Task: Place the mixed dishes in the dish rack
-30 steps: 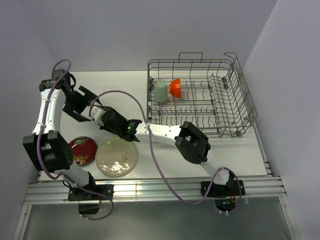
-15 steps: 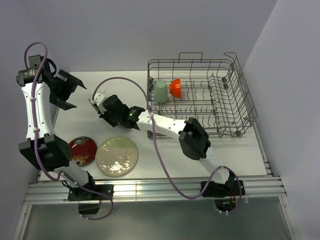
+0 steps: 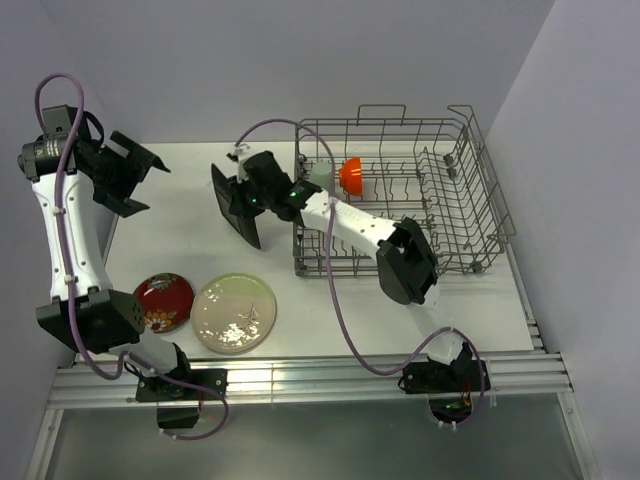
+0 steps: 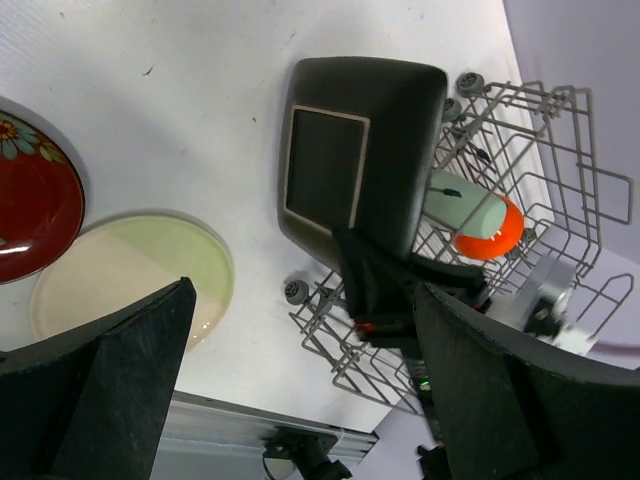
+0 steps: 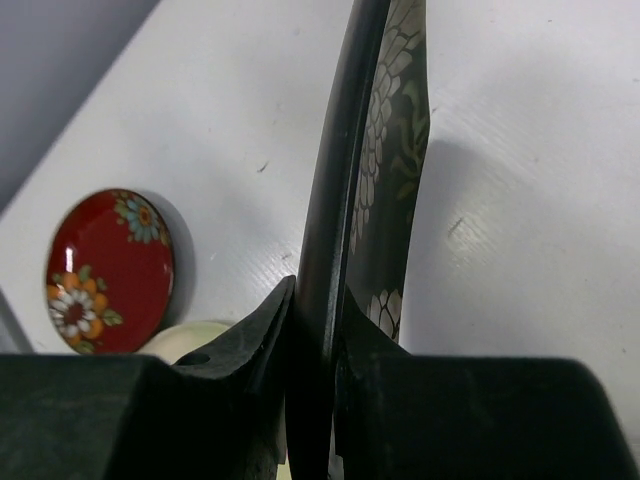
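My right gripper [image 3: 252, 196] [image 5: 318, 300] is shut on the black square floral plate [image 3: 233, 207] [image 5: 375, 150] [image 4: 355, 150], which hangs on edge above the table just left of the dish rack [image 3: 487, 205] [image 4: 560, 120]. A pale green cup [image 3: 320, 180] [image 4: 462, 202] and a small orange bowl [image 3: 350, 175] [image 4: 497, 236] sit in the rack's far left part. The red flowered plate [image 3: 165, 301] [image 5: 108, 270] [image 4: 30, 205] and the cream plate [image 3: 233, 313] [image 4: 125, 275] lie flat at the near left. Raised at the far left, my left gripper [image 3: 132, 175] [image 4: 310, 400] is open and holds nothing.
The rack fills the right half of the table, its handles standing above the rim. A wall runs close behind the left arm. The table's near edge is a metal rail [image 3: 300, 375] where both arm bases are bolted.
My right gripper has swung from the table's middle toward the rack's left side, and the black plate now stands on edge in it. The left gripper drew back up to the far left.
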Motion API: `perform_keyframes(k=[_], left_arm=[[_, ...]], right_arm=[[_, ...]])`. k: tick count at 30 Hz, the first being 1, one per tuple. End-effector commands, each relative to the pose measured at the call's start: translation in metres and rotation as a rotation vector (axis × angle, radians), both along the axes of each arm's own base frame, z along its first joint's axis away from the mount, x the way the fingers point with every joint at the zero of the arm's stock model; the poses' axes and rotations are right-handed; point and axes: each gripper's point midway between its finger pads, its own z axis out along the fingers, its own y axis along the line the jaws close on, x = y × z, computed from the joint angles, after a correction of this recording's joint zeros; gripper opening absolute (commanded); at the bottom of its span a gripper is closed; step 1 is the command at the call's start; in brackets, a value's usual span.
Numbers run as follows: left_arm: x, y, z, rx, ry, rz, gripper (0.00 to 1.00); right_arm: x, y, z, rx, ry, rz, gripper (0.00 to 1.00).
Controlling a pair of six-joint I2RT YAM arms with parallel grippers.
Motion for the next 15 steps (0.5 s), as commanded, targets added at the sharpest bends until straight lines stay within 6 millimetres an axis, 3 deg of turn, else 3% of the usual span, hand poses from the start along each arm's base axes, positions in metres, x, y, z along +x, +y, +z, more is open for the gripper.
perform_keyframes(k=[1,2,4,7,9,10,12,13,15], left_arm=[[-0.026,-0.009,0.037,0.039,-0.107,-0.048,0.97],[-0.034,-0.011,0.035,0.042,-0.112,-0.047,0.96],[-0.039,-0.011,0.033,0.053,-0.126,-0.051,0.96],[-0.051,-0.018,0.012,0.027,-0.094,-0.066,0.96],[-0.056,-0.021,0.012,0.019,-0.105,-0.066,0.95],[-0.057,-0.022,0.009,0.015,-0.102,-0.064,0.95],[-0.061,-0.024,0.011,0.013,-0.119,-0.063,0.95],[-0.063,-0.026,0.006,0.001,-0.108,-0.056,0.95],[-0.067,-0.031,0.009,-0.016,-0.139,-0.047,0.95]], right_arm=[[0.000,-0.010,0.184,0.410,-0.171,0.001,0.00],[-0.002,-0.015,0.202,0.453,-0.167,-0.002,0.00],[-0.001,-0.022,0.221,0.517,-0.139,0.005,0.00],[-0.003,-0.032,0.252,0.607,-0.119,0.016,0.00],[-0.006,-0.039,0.270,0.649,-0.107,0.020,0.00],[-0.010,-0.049,0.293,0.706,-0.115,0.023,0.00],[-0.011,-0.065,0.310,0.751,-0.109,0.005,0.00],[-0.019,-0.081,0.330,0.793,-0.102,-0.006,0.00],[-0.015,-0.105,0.328,0.786,-0.091,-0.076,0.00]])
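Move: Just off the rack's left side, the right hand already holds the dark square plate. The rack's middle lies some 35 cm to the right, 12 cm farther out and about 10 cm below. In the rack, the green cup is roughly 14 cm right and 12 cm ahead, and the orange bowl is 23 cm right and 13 cm ahead. The cream plate lies 20 cm back and 8 cm left on the table. From the left hand, the rack's middle is about 61 cm right and 15 cm ahead. Raising the dark plate by its pinched edge, the right hand climbs about 15 cm and slides some 5 cm to its right, the side where the rack stands. The wrist rolls some 25 degrees so the fingers, at first slanting down to the left, come nearly level, their grip kept. The left hand, open and empty, draws back about 6 cm towards its base. ##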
